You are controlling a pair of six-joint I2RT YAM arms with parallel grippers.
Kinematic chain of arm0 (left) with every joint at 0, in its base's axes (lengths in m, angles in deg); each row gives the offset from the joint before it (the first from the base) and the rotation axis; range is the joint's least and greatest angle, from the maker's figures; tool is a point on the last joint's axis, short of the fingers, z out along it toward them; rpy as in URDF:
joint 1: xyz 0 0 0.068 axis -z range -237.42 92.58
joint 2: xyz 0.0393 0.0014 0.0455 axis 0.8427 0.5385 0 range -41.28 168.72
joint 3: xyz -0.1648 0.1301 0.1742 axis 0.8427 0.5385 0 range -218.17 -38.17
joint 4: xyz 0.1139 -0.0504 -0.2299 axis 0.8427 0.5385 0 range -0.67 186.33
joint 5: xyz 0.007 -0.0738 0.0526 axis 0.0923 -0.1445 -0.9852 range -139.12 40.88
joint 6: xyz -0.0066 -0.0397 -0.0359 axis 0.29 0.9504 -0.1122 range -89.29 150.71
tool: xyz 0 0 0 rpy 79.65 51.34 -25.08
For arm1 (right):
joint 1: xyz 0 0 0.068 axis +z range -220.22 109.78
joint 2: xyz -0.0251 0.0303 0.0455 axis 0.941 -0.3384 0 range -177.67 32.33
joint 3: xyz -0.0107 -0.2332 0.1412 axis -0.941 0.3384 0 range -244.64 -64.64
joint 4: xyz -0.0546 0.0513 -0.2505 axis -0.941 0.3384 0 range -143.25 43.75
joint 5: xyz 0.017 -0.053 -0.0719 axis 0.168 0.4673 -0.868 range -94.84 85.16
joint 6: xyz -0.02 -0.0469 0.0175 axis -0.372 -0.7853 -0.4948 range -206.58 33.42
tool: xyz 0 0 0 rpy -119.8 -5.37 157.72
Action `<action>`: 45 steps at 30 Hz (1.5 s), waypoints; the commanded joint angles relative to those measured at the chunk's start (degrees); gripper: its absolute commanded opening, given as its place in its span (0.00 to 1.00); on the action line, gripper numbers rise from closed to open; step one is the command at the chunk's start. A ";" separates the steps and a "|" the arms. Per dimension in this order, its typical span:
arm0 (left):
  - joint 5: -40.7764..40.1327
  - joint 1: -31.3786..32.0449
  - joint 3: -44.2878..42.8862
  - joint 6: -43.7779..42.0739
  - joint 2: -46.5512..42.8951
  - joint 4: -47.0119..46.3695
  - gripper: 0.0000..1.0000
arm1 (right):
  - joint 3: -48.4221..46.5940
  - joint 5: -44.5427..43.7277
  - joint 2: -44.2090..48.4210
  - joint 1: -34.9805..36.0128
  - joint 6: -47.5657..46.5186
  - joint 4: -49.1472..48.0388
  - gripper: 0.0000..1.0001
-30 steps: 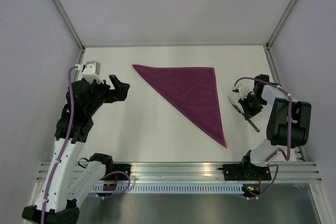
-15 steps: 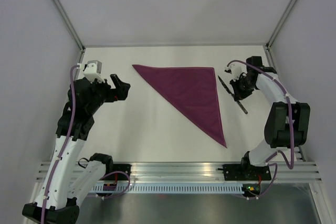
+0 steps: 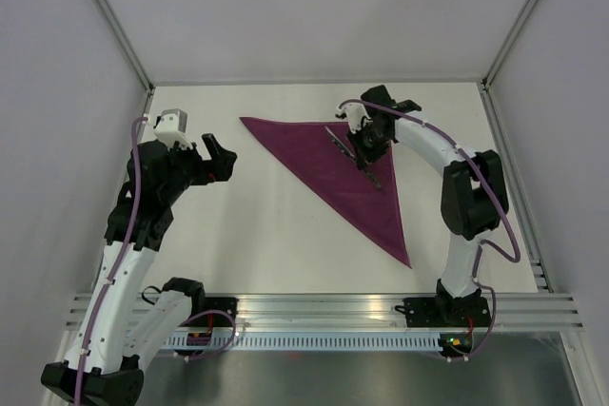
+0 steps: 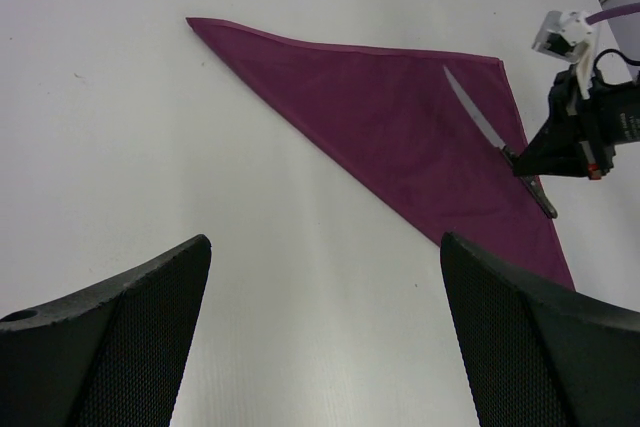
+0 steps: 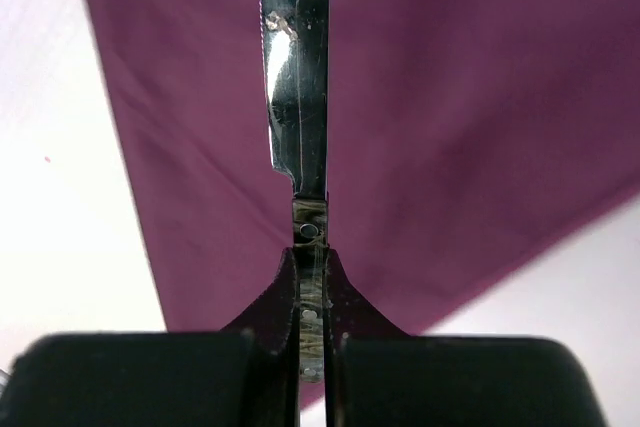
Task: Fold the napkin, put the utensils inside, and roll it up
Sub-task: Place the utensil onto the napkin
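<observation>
The purple napkin (image 3: pixel 328 164) lies flat on the white table, folded into a triangle with its long edge running from far left to near right. My right gripper (image 3: pixel 365 146) hovers over the napkin's right part, shut on the dark handle of the knife (image 3: pixel 348 145). In the right wrist view the silver blade (image 5: pixel 296 97) sticks out ahead of the gripper (image 5: pixel 311 257) above the cloth (image 5: pixel 480 97). My left gripper (image 3: pixel 215 160) stands open left of the napkin, holding nothing. Its wrist view shows the napkin (image 4: pixel 390 127), the knife (image 4: pixel 478 117) and the right gripper (image 4: pixel 572 142) beyond its open gripper (image 4: pixel 325 239).
Grey enclosure walls with metal posts (image 3: pixel 114 21) bound the table on three sides. An aluminium rail (image 3: pixel 324 306) with the arm bases runs along the near edge. Bare white tabletop (image 3: pixel 257 235) lies between the left gripper and the napkin.
My right arm has swung left from the table's right side, carrying the knife over the napkin. The left arm has hardly moved and stays open.
</observation>
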 commanded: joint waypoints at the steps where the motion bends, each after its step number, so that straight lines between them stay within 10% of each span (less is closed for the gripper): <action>1: -1.60 0.00 0.29 -1.79 0.09 -0.93 1.00 | -6.33 -3.93 -4.26 5.77 6.14 0.72 0.00; 45: -1.61 0.00 0.38 -2.14 0.36 -0.93 1.00 | -16.28 -0.86 -20.36 14.66 13.00 4.94 0.00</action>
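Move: The right hand holds the knife by its handle, about 8 cm above the napkin. The middle of the napkin's slanting edge lies some 11 cm to its left and 4 cm nearer the base. From this hand the napkin's far right corner is about 17 cm ahead and 8 cm right, its near corner some 25 cm back and 12 cm right. From the left hand that edge's middle is about 6 cm ahead, 23 cm right and 28 cm below. The right hand carries the pinched knife quickly left, about 12 cm in all, across the napkin towards its slanting edge, sinking as it goes, with the blade still pointing ahead and left. Once most of the leftward way is done it slows and keeps lowering, some 7 cm altogether, easing slightly back towards the base while the wrist tips the fingers about 10 degrees nearer to straight down; they stay shut on the handle. ##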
